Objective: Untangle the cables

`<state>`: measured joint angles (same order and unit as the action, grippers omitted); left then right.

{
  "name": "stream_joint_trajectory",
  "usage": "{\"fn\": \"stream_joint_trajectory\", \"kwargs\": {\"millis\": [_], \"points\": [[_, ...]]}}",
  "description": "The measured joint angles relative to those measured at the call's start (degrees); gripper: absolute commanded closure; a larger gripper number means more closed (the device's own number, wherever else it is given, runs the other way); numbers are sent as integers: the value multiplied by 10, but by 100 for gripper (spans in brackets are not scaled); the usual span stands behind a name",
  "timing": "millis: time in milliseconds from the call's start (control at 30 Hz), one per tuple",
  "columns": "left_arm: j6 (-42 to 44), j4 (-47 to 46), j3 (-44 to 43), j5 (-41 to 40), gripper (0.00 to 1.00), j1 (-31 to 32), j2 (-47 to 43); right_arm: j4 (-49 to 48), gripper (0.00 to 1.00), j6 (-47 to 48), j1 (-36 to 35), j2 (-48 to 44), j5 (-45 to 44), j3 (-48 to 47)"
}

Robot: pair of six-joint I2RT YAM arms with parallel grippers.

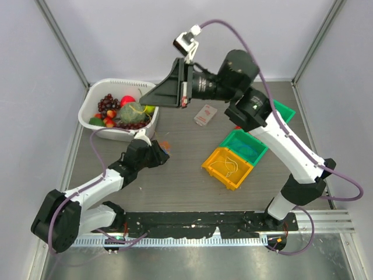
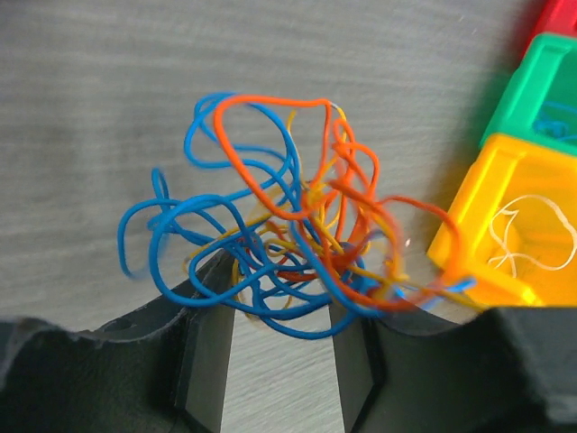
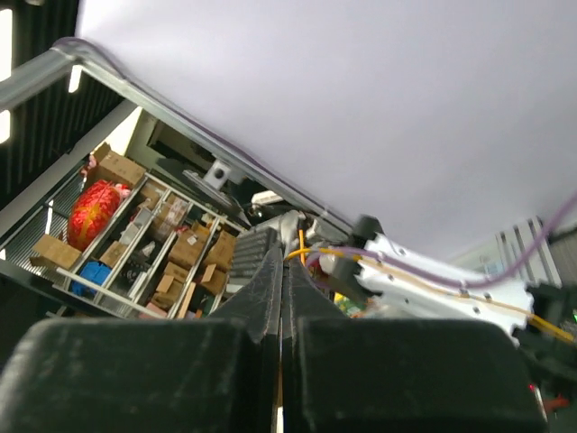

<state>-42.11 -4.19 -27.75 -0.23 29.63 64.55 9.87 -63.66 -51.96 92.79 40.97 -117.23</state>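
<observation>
A tangle of thin blue, orange-red and yellow cables is held in my left gripper, just above the grey table; in the top view it shows as a small patch. My left gripper is part shut, and the near blue loops of the tangle lie across the gap between its fingertips; the top view shows it low over the table. My right gripper is raised high over the fruit basket. Its jaws are shut, with a thin orange-yellow cable coming out at the tips. A white cable lies in the yellow bin.
A yellow bin, a green bin and a second green bin stand right of centre, with a red bin beside them. A white basket of toy fruit stands at the back left. A small packet lies mid-table.
</observation>
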Motion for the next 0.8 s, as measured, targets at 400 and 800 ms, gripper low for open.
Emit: {"fn": "stream_joint_trajectory", "kwargs": {"millis": [400,800], "points": [[-32,37,134,-12,53,0,-173,22,99,-4,2,76,-19,-260],[-70,150,167,9,23,0,-357,9,99,62,4,-8,-57,-113]]}}
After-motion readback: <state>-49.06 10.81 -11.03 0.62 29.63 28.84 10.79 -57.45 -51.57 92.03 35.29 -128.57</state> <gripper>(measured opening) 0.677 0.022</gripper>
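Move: The cable tangle sits right at the left fingertips, its middle about 3 cm ahead, 2 cm to the right and slightly below. From that hand the fruit basket is some 20 cm ahead and 16 cm left, the orange-yellow tray about 24 cm right and 2 cm back. The right hand, high up with the yellow cable pinched, has the tangle roughly 45 cm below, 14 cm ahead and 1 cm right. Backward and to its left, about 8 cm back in all, the left hand draws away from the tangle, dipping some 4 cm and rising again at the end as its part-open fingers spread wider. The right hand keeps its pinch on the yellow cable, climbs about 11 cm with a leftward drift while its fingertips tip up some 15 degrees, then sinks back 4 cm. ##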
